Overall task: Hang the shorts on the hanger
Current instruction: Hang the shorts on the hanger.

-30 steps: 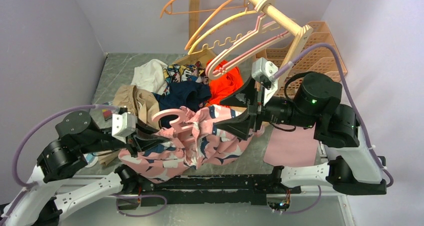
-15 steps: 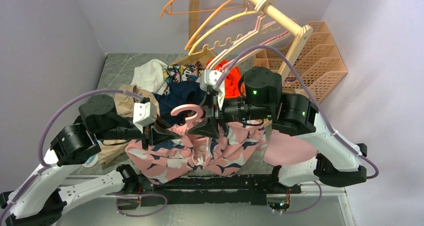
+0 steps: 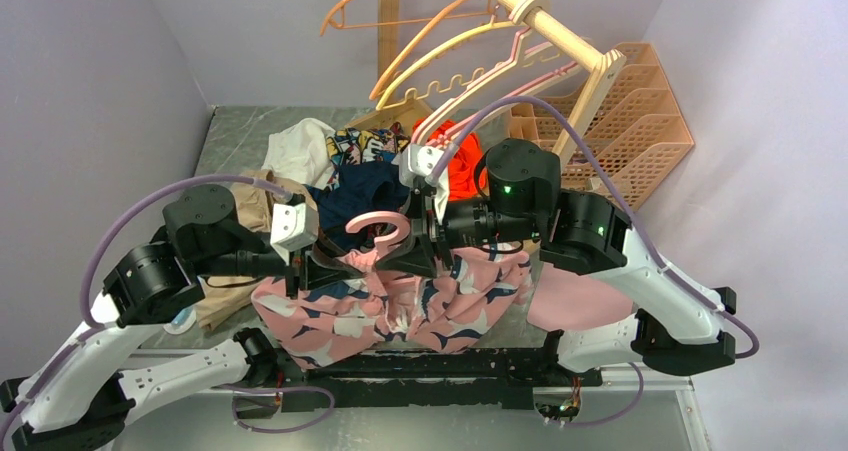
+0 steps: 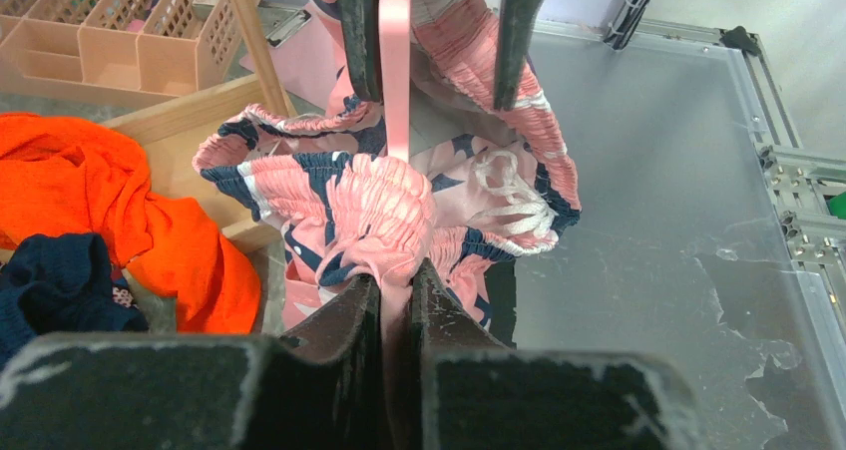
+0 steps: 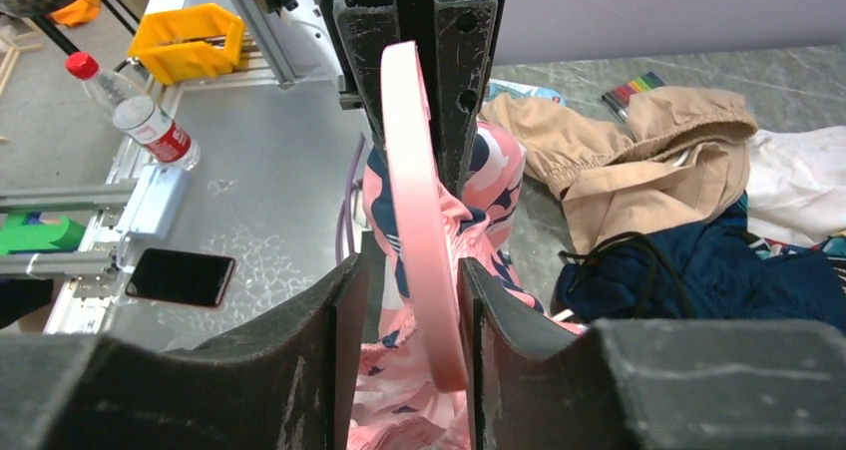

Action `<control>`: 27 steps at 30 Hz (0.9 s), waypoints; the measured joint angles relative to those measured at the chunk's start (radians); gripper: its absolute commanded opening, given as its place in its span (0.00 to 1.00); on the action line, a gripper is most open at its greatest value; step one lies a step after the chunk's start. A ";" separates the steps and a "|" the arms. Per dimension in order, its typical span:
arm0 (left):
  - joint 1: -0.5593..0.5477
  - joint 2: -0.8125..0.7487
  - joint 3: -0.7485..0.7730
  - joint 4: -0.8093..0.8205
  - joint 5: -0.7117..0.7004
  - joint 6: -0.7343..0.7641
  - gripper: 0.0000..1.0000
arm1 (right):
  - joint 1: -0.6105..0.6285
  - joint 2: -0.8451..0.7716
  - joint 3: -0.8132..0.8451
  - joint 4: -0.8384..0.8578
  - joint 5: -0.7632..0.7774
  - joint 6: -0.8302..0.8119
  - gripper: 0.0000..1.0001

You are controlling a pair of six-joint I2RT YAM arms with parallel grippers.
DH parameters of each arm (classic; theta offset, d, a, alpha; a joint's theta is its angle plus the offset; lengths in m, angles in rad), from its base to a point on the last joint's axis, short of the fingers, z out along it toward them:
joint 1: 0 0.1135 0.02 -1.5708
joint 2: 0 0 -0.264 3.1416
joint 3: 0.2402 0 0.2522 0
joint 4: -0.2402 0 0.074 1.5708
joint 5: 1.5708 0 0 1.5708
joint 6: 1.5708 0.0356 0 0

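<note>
The pink whale-print shorts point(image 3: 400, 306) hang bunched between both arms above the table's near edge. The pink hanger point(image 3: 375, 226) shows its hook above them. My left gripper point(image 3: 328, 268) is shut on the hanger's arm together with the gathered waistband point(image 4: 384, 196); pink fabric fills its jaws point(image 4: 399, 288). The hanger point(image 4: 396, 71) runs straight away from it to the right gripper. My right gripper point(image 3: 415, 253) straddles the hanger's hook. Its jaws point(image 5: 411, 310) stand apart, the hook lying against one finger with a gap beside the other.
A wooden rail point(image 3: 540, 16) at the back carries orange and yellow hangers. A peach slotted organizer point(image 3: 640, 121) stands back right. Loose clothes lie behind the arms: orange-red point(image 3: 455, 166), navy point(image 3: 365, 186), tan point(image 3: 255, 196), white point(image 3: 300, 146). A pink cloth point(image 3: 580, 296) lies right.
The right arm swung left onto the hanger and its jaws narrowed around the hook. The left arm moved slightly right, carrying hanger and shorts with it.
</note>
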 measured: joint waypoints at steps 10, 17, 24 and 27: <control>0.000 0.024 0.032 -0.034 0.027 0.014 0.31 | -0.006 -0.012 -0.051 0.075 0.002 0.005 0.00; 0.000 0.014 0.072 -0.024 -0.055 0.009 0.70 | -0.001 -0.103 -0.172 0.168 0.071 0.047 0.00; 0.000 -0.097 0.140 -0.019 -0.231 0.003 0.76 | -0.001 -0.126 -0.100 0.193 0.132 0.040 0.00; 0.000 -0.169 0.167 -0.018 -0.281 0.002 0.76 | -0.001 -0.145 -0.100 0.198 0.143 0.037 0.00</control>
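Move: The pink hanger's hook stands almost in the right hand's half-open fingers, about 1 cm ahead of it and 1 cm to its left. From the left hand, which still pinches the shorts' waistband lower down on the hanger, the hook is some 2 cm ahead, 4 cm to the right and 6 cm up. From the right hand, the rack's nearest hangers are roughly 22 cm ahead, 12 cm right and 5 cm higher; the orange cloth lies about 30 cm ahead, 10 cm right and 38 cm below. The right hand stays nearly in place while its fingers shut on the pink hanger's hook, and only then does the left hand open wide, let go of the waistband and back away from the hanger, about 7 cm left and 9 cm up. Holding the hook, the right hand then lifts some 5 cm and draws about 3 cm to the right, its fingertips tilting up a little. ##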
